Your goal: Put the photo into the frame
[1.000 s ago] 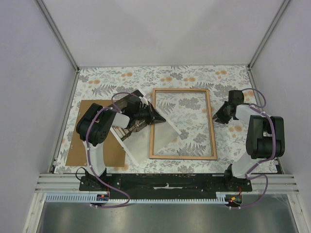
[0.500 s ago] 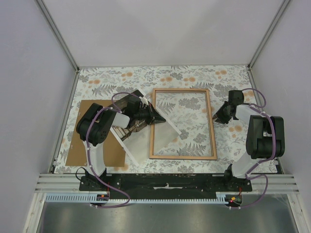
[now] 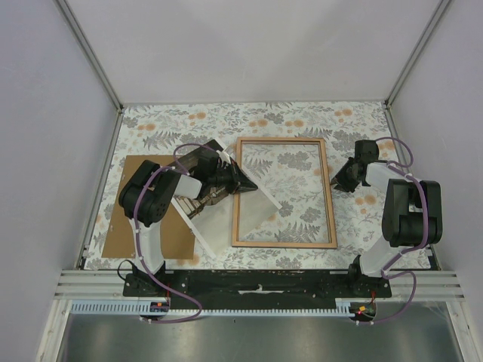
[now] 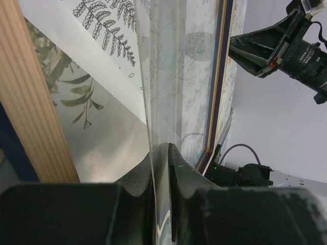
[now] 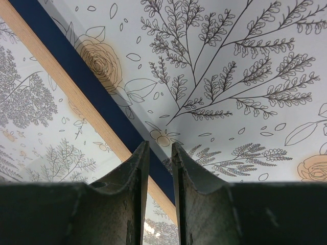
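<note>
The frame (image 3: 283, 192) lies mid-table with its light wood back up; its wooden rail (image 4: 25, 102) fills the left of the left wrist view. The photo (image 3: 219, 219) rests picture side up and tilted, its lower part on the table left of the frame, its right part under the frame's left rail. My left gripper (image 3: 245, 183) is shut on a clear sheet's raised edge (image 4: 159, 102), which runs thin between the jaws at my left gripper (image 4: 161, 148). My right gripper (image 3: 337, 181) sits by the frame's right rail (image 5: 76, 76). Its jaws (image 5: 159, 145) stand slightly open, with nothing between them.
A brown fibreboard backing panel (image 3: 124, 219) lies flat at the left, partly under my left arm. A floral cloth (image 3: 302, 121) covers the table. Metal posts and grey walls close in the sides and the back.
</note>
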Robot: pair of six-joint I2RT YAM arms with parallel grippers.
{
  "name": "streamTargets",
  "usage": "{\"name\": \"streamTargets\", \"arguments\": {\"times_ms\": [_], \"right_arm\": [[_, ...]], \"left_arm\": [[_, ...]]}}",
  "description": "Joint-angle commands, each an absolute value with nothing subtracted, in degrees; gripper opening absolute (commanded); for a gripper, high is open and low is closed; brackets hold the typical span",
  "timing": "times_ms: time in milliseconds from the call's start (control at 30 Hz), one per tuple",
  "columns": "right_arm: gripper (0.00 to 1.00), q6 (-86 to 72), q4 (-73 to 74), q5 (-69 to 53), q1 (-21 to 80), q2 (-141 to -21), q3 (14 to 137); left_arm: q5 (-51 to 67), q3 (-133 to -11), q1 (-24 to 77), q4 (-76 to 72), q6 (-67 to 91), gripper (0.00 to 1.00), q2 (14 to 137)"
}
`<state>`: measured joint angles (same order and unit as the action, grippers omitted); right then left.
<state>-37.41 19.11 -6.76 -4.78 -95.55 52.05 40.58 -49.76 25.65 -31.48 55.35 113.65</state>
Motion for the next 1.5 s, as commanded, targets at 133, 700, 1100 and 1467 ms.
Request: {"name": "streamTargets", "arguments": {"times_ms": [133, 700, 1100, 1467], "right_arm": [[0.32, -36.47, 20.83, -6.94, -3.96, -96.50, 52.21], [0.32, -36.39, 20.83, -6.86, -3.96, -96.50, 52.29], [0.32, -36.12, 20.92, -6.77, -3.96, -96.42, 52.03], [0.32, -36.21, 20.92, -6.59, -3.96, -96.42, 52.12]], "left_arm": [[40.43, -51.50, 26.54, -30.94, 52.38, 0.18, 113.47], [40.34, -52.03, 26.54, -29.09, 51.07, 0.27, 113.03], [39.81, -53.00, 26.54, -26.46, 49.48, 0.35, 112.06], [39.64, -53.17, 26.54, -25.23, 48.78, 0.39, 111.80]]}}
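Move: The left fingers, slightly parted, have the left edge of the clear pane between them. The frame's left bar lies about 4 cm to this hand's left and 3 cm below. The photo's inner corner, showing through the pane, lies about 12 cm to the hand's right, 8 cm nearer the base and 4 cm below. From the idle right hand, that pane edge is some 34 cm to the left, straight across and about level. Keep the left gripper beside the frame's left bar and open its fingers steadily, from nearly shut to a bit over a third, to loosen them from the clear pane's edge. As they spread, ease the hand down about 1 cm and very slightly back, with hardly any wrist turn. ##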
